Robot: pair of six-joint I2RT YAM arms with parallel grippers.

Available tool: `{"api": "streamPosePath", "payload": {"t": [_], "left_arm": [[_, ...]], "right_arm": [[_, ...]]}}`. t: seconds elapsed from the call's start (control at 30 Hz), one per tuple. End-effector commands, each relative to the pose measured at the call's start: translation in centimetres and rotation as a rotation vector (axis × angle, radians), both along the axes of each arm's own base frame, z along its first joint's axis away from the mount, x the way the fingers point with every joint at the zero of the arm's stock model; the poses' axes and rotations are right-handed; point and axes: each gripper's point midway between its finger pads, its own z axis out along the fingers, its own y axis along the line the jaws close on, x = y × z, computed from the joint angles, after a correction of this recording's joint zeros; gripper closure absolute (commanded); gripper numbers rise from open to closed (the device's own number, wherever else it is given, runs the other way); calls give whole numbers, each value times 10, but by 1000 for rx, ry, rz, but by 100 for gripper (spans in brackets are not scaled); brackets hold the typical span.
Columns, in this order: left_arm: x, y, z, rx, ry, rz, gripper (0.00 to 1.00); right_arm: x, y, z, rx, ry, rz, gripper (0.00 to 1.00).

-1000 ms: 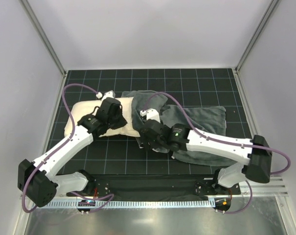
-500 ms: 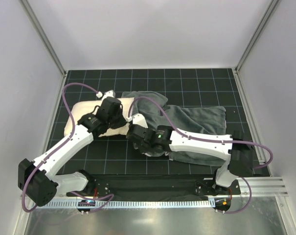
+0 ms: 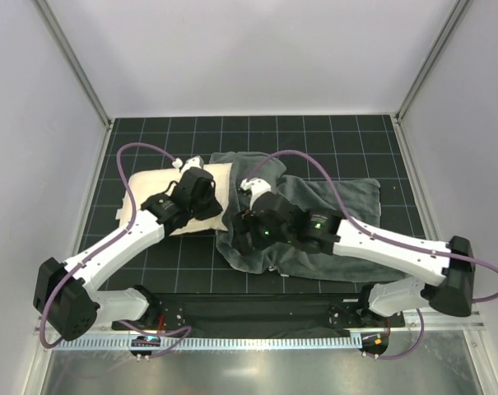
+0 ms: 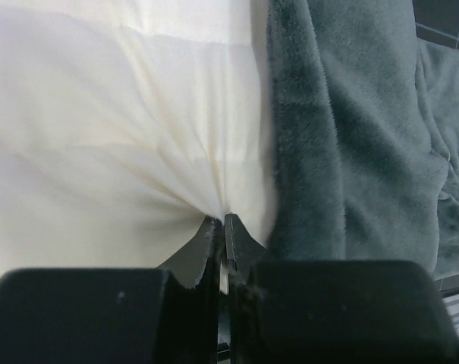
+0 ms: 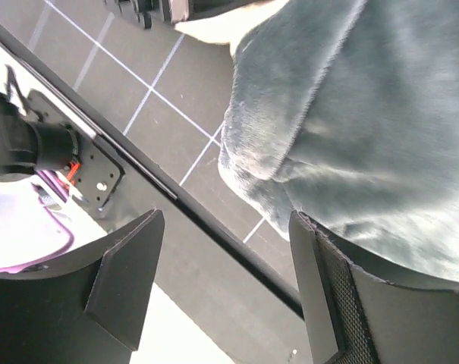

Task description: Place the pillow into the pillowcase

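Observation:
The cream pillow point(image 3: 154, 200) lies flat at the left of the black grid mat. My left gripper point(image 3: 206, 196) is at its right end, shut on a pinch of the pillow's fabric point(image 4: 100, 136), which puckers at the gripper's point(image 4: 220, 222) closed jaws. The dark grey pillowcase point(image 3: 347, 206) lies crumpled to the right, its plush edge point(image 4: 343, 152) against the pillow. My right gripper point(image 3: 239, 239) hovers over the pillowcase's front-left corner point(image 5: 350, 114) and stands point(image 5: 225, 227) open, holding nothing. The pillowcase's zebra side is hidden.
A black rail point(image 5: 214, 235) and the arm bases point(image 3: 150, 309) line the mat's near edge. White walls point(image 3: 34, 164) close in the left, back and right. Purple cables point(image 3: 141, 152) loop above both arms.
The right gripper shut, then opened again, and swung back right; the pillowcase's front-left corner now lies bunched nearer the front. The left gripper moved slightly right with the pillow.

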Motion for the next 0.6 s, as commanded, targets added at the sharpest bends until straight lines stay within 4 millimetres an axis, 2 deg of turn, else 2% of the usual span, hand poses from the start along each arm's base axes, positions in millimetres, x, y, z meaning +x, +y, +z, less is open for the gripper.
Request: {"api": "streamPosePath", "payload": {"t": [0.0, 0.03, 0.07, 0.13, 0.17, 0.2, 0.23, 0.27, 0.3, 0.33, 0.37, 0.43, 0.47, 0.53, 0.57], "left_arm": [[10, -13, 31, -48, -83, -45, 93], [8, -11, 32, -36, -82, -47, 86], [8, -5, 35, -23, -92, -31, 68], [3, 9, 35, 17, -89, -21, 41], [2, 15, 38, 18, -96, -12, 22], [1, 20, 38, 26, -89, -10, 16], [-4, 20, 37, 16, -68, -42, 11], [-2, 29, 36, 6, -56, -28, 6], [-4, 32, 38, -14, -52, -35, 4], [-6, 36, 39, -34, -42, -45, 2], [-1, 53, 36, -34, -34, 4, 0], [1, 74, 36, -39, -32, 62, 0], [7, 96, 32, -42, -23, 135, 0], [10, 117, 27, -50, -14, 217, 0], [14, 140, 25, -57, -10, 318, 0]], "right_arm": [[8, -19, 25, 39, -59, -37, 25], [14, -28, 24, 17, -75, -74, 25], [20, -35, 23, 9, -75, -101, 25], [27, -41, 21, -2, -77, -125, 25], [31, -41, 22, -5, -82, -136, 24], [38, -41, 17, -27, -79, -151, 24], [43, -38, 23, -26, -89, -157, 24], [49, -40, 22, -54, -103, -166, 24], [56, -38, 12, -96, -93, -175, 24], [65, -37, 21, -94, -101, -193, 24], [71, -34, 19, -107, -106, -183, 24], [86, -24, 19, -116, -108, -194, 24], [90, -21, 19, -115, -107, -191, 24], [105, -9, 15, -115, -100, -196, 24], [110, -5, 15, -115, -101, -202, 24]]}}
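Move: Pinched in the left fingers is the pillow's right end, with the pillow's middle about 12 cm to that hand's left, 2 cm ahead and some 5 cm below; the pillowcase rim runs about 4 cm to its right and 1 cm ahead. For the open right hand, the middle of the rim lies roughly 10 cm ahead, 3 cm left and 6 cm down, while the pillow's near right corner is about 2 cm ahead, 5 cm left and 5 cm down. Opening wide, the left fingers let go of the creased pillow end, then the hand swings about 11 cm left over the pillow, lifting some 3 cm and turning slightly counter-clockwise. The right hand, still open, first lifts a little and edges right, then reaches forward, about 9 cm in all, sinking towards the pillowcase rim and turning some 10 degrees clockwise. ##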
